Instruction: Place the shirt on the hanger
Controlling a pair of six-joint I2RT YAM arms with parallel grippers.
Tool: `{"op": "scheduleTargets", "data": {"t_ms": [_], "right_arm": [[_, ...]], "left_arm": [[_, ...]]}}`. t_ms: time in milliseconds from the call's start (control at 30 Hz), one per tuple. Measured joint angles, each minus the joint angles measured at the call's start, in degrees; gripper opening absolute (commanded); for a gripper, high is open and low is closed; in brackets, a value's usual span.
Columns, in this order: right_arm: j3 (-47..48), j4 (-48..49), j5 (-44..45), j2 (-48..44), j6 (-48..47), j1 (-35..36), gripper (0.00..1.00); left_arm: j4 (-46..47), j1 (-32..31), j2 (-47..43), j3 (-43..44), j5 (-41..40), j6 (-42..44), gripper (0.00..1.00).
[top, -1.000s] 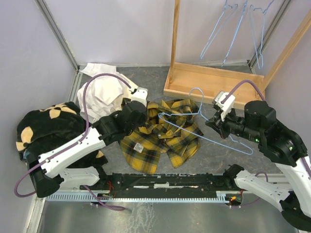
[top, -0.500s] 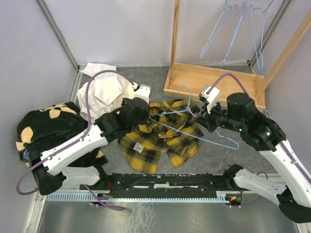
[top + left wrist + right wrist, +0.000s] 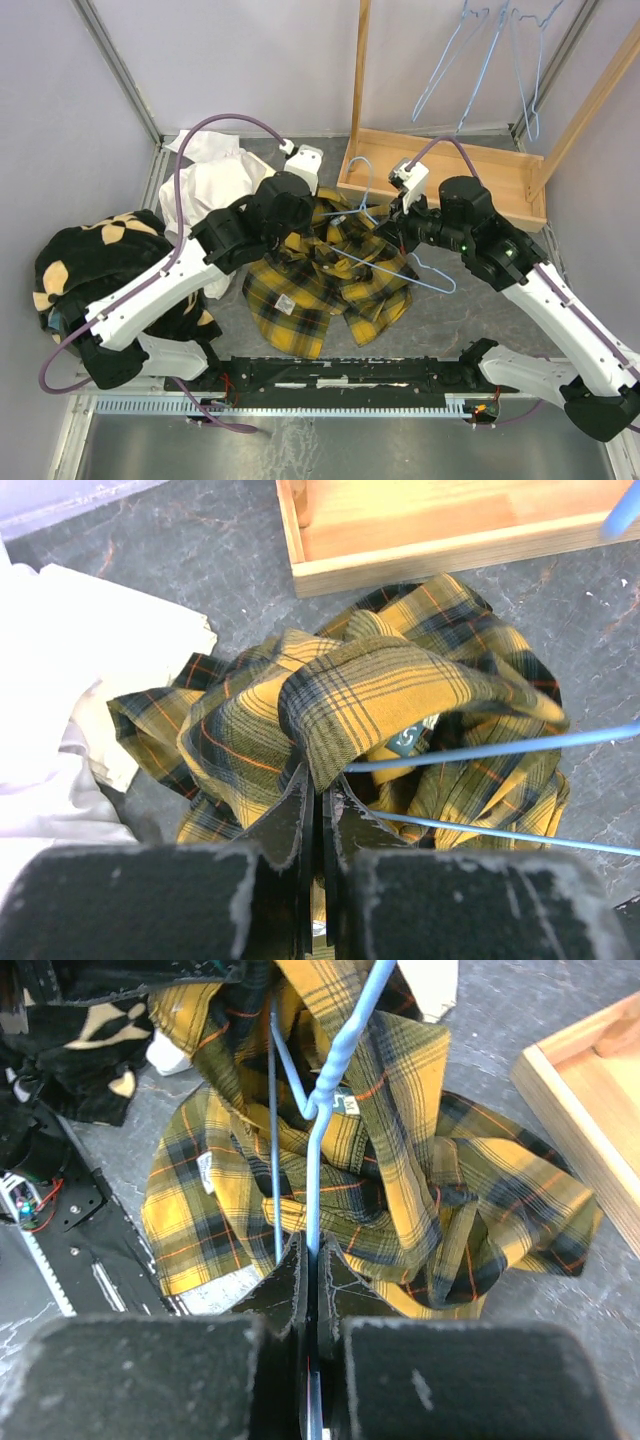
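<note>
The yellow and black plaid shirt (image 3: pixel 320 285) lies crumpled on the grey table in the top view. My left gripper (image 3: pixel 322 780) is shut on a raised fold of the shirt (image 3: pixel 380 680) near its collar. My right gripper (image 3: pixel 312 1245) is shut on the light-blue wire hanger (image 3: pixel 330 1080), pinching one wire just above the shirt (image 3: pixel 430 1160). Seen from above, the hanger (image 3: pixel 445 288) slants across the shirt's right half, its hook toward the wooden tray. Two hanger wires (image 3: pixel 500 748) run just right of the left fingers, under the lifted fold.
A wooden rack base (image 3: pixel 440 170) stands right behind the shirt, with several blue hangers (image 3: pixel 480 60) hanging above it. A white garment (image 3: pixel 215 185) lies back left, a black fleece with tan patches (image 3: pixel 100 260) at far left. A black rail (image 3: pixel 340 375) runs along the front.
Both grippers have moved toward the back. The left has lifted the shirt fold toward the wooden base, and the right has swung the hanger left over the shirt.
</note>
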Motion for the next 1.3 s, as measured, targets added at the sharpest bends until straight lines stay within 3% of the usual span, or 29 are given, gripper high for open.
{"op": "scheduleTargets", "data": {"t_ms": [267,767,1100,1300], "right_arm": [[0.0,2.51,-4.5,1.42,-1.27,-0.02,0.0],[-3.08,20.24,-2.93,7.87,5.01,-0.02,0.0],[-11.5,35.19,1.03,7.8,11.96,0.0,0.0],[-15.65,40.33,8.24,3.87,14.4,0.02,0.0]], "left_arm": [[-2.97,-0.17,2.51,5.75,1.46,3.87,0.03],[-6.38,-1.84,4.57,12.63,4.5,5.03,0.03],[-7.85,-4.66,8.68,18.51,5.73,4.98,0.03],[-7.85,-6.78,8.94,19.02,5.57,4.9,0.03]]}}
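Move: The shirt's neck opening hangs from the left hand's shut fingers, its middle about 3 cm ahead, 3 cm right and 4 cm below that hand. From the right hand, which holds the hanger, it lies some 12 cm left, 4 cm ahead and 4 cm below, and the hanger's twisted neck sits about 5 cm left and 3 cm ahead, at its height. The wooden rack's tray is roughly 17 cm right and 14 cm ahead of the right hand, 27 cm below. The hanger, its leading end already at the held collar, is carried farther in under it as the right hand goes forward about 7 cm and some 5 cm left, easing back a little at the end while its fingers tip up some 20 degrees towards level. The left hand keeps its pinch on the collar, lifting it about 5 cm and drawing it 6 cm right over the hanger, slightly back, turning clockwise. ##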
